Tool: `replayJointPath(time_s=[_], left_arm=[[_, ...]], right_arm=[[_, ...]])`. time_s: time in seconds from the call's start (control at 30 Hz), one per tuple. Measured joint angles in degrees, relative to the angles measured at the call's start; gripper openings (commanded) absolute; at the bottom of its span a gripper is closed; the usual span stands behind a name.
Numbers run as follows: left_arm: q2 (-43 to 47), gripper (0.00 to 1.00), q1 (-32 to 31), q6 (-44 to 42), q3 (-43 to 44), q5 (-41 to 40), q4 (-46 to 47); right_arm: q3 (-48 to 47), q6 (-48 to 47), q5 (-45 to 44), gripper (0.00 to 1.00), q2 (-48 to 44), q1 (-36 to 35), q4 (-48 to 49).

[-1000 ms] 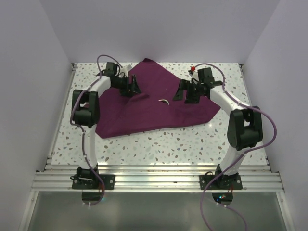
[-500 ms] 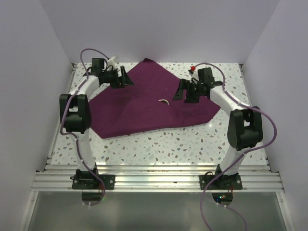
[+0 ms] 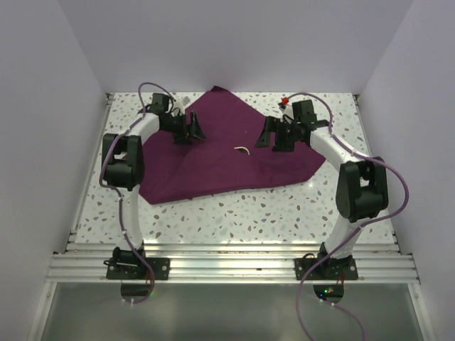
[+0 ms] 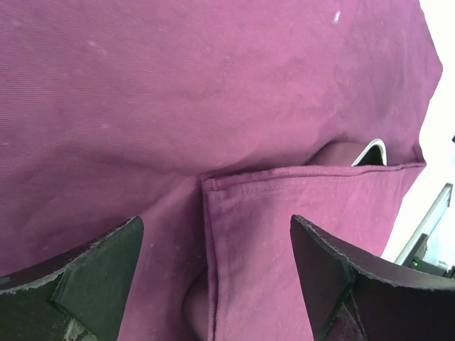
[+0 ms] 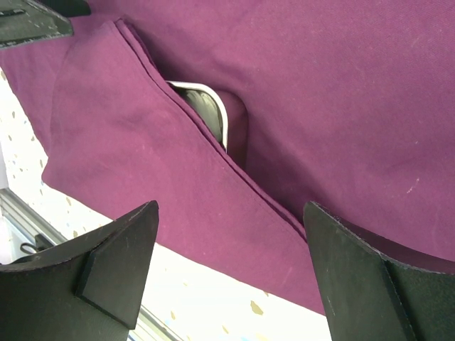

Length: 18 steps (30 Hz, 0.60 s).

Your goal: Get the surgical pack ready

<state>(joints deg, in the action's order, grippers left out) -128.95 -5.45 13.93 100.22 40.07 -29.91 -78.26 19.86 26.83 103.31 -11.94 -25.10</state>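
Observation:
The surgical pack's dark purple cloth [image 3: 227, 153] lies spread on the speckled table, with flaps folded toward the middle. A pale curved tray rim [image 3: 242, 149] peeks out from under a fold; it also shows in the left wrist view [image 4: 373, 151] and the right wrist view [image 5: 210, 106]. My left gripper [image 3: 193, 130] hovers open over the cloth's left part, a hemmed flap corner [image 4: 213, 186] between its fingers, nothing held [image 4: 215, 222]. My right gripper [image 3: 269, 136] stands open above the cloth's right part, over a folded hem [image 5: 231, 206]. Gauze and clamps are hidden.
A small red object [image 3: 286, 103] sits at the back right by the right arm's cable. White walls close in the table on three sides. Aluminium rails [image 3: 227, 256] run along the near edge. Bare speckled table [image 3: 234, 213] lies in front of the cloth.
My left arm swung back and to the left, then returned over the cloth's left part, its jaws slightly wider. The right arm and the cloth stayed put.

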Motion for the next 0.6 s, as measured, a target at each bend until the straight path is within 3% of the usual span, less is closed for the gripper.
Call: replayJointPath(time_s=[0.2,0.33,0.6], left_arm=[[-0.79,0.79,-1.53,-0.24,0.04,1.92,-0.63],[-1.25,0.61,-2.75,-0.57,0.07,3.65,-1.07],[-1.36,0.34,-3.04,0.02,0.09,6.21,-0.57]], right_arm=[[0.0,0.04,0.22,0.86,0.0,0.0,0.33],[0.0,0.04,0.39,0.86,0.0,0.0,0.35],[0.0,0.04,1.05,0.86,0.0,0.02,0.35]])
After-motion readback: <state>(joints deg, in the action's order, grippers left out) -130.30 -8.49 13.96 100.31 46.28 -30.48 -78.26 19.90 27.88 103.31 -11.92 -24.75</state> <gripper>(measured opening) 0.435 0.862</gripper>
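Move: The flap corner of the purple wrap lies close to my left hand, about 4 cm to its right, 1 cm back and 2 cm lower. The exposed tray corner, peeking out past the flap's edge, is some 17 cm right of that hand, 3 cm back and 3 cm below. My right hand has the flap corner roughly 22 cm to its left, 6 cm ahead and 8 cm below. I sweep my left hand low over the cloth, about 4 cm to the right and 2 cm back, onto the flap corner, turning slightly clockwise. Partway through I start closing the wide-open fingers to about half, gathering the flap's edge between the pads, and I come to a stop there with them still closing. ##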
